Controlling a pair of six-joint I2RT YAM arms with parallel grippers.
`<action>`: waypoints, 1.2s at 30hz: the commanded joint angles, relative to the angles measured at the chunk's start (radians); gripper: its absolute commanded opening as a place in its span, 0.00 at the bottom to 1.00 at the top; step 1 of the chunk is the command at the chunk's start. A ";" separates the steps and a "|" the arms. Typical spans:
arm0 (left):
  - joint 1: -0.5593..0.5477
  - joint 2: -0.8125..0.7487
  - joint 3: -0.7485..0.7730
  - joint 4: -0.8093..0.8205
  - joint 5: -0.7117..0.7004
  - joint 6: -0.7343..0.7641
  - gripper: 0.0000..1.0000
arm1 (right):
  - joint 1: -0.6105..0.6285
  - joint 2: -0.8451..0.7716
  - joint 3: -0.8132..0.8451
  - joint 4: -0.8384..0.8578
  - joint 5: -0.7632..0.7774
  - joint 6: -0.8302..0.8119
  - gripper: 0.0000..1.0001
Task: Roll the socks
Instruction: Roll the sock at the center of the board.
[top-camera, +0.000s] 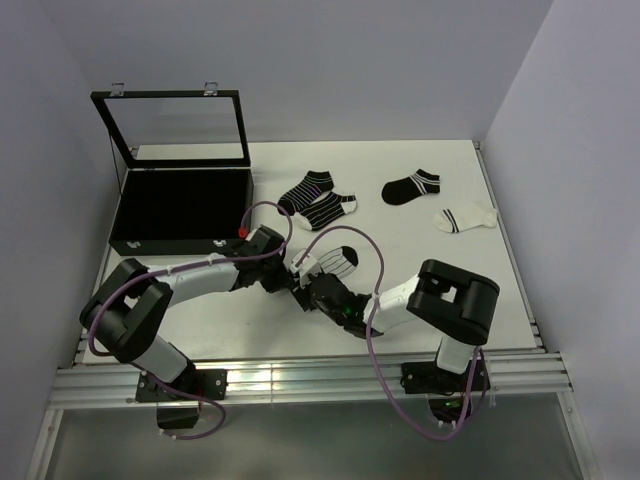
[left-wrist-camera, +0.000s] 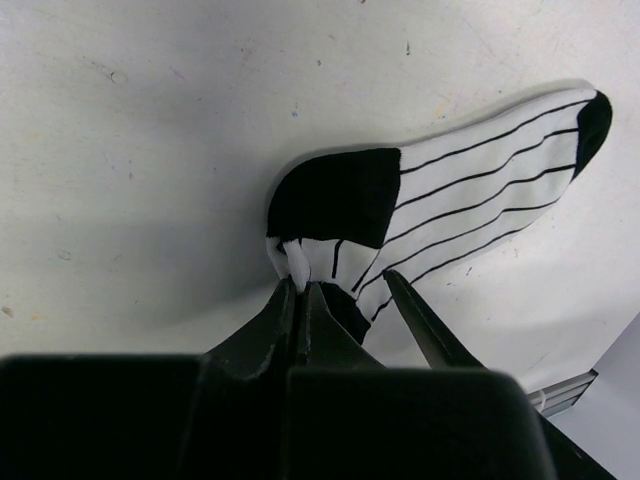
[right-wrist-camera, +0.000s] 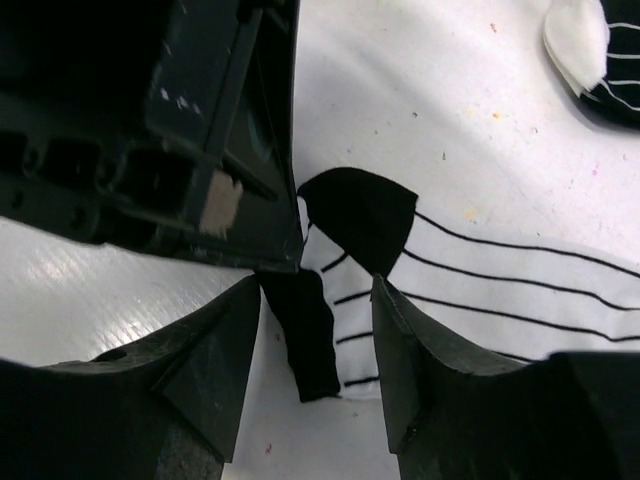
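Note:
A white sock with thin black stripes and a black heel patch (top-camera: 340, 262) (left-wrist-camera: 470, 180) (right-wrist-camera: 500, 280) lies flat in front of the arms. My left gripper (top-camera: 297, 273) (left-wrist-camera: 300, 286) is shut on the white edge of its opening. My right gripper (top-camera: 316, 291) (right-wrist-camera: 315, 292) is open, its fingers standing either side of the sock's black cuff band (right-wrist-camera: 310, 340) with gaps on both sides. One right finger (left-wrist-camera: 425, 320) shows in the left wrist view. Further back lie other socks: two striped ones overlapping (top-camera: 318, 200), a black one (top-camera: 411, 187) and a white one (top-camera: 465, 217).
A black case (top-camera: 180, 205) with its glass lid (top-camera: 175, 128) raised stands at the back left. The table's metal rail (top-camera: 300, 375) runs along the near edge. Walls close in on the left, back and right. Part of another sock (right-wrist-camera: 590, 50) shows at the right wrist view's top right.

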 joint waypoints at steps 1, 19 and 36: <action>0.005 0.010 0.032 0.004 0.023 -0.003 0.00 | 0.009 0.032 0.039 0.064 0.024 -0.015 0.55; 0.015 0.016 0.024 0.023 0.049 -0.016 0.00 | 0.007 0.104 0.053 0.009 0.033 0.008 0.15; 0.048 -0.149 -0.088 0.105 -0.030 -0.085 0.25 | -0.088 0.038 0.022 -0.030 -0.209 0.125 0.00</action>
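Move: The striped sock's folded end lies just below the right hand's open fingers, about 1 cm ahead, 1 cm left and 2 cm down. From there the sock's flat striped body runs outward, its middle some 6 cm ahead and 7 cm right of the right hand; the white-toed sock is about 20 cm ahead, 6 cm right. The left fingers still pinch the sock's white edge, with the folded end about 2 cm right, 1 cm back and 1 cm lower. Sinking about 1.5 cm, the right fingers pinch the folded end; the left fingers then part, easing up-left. ##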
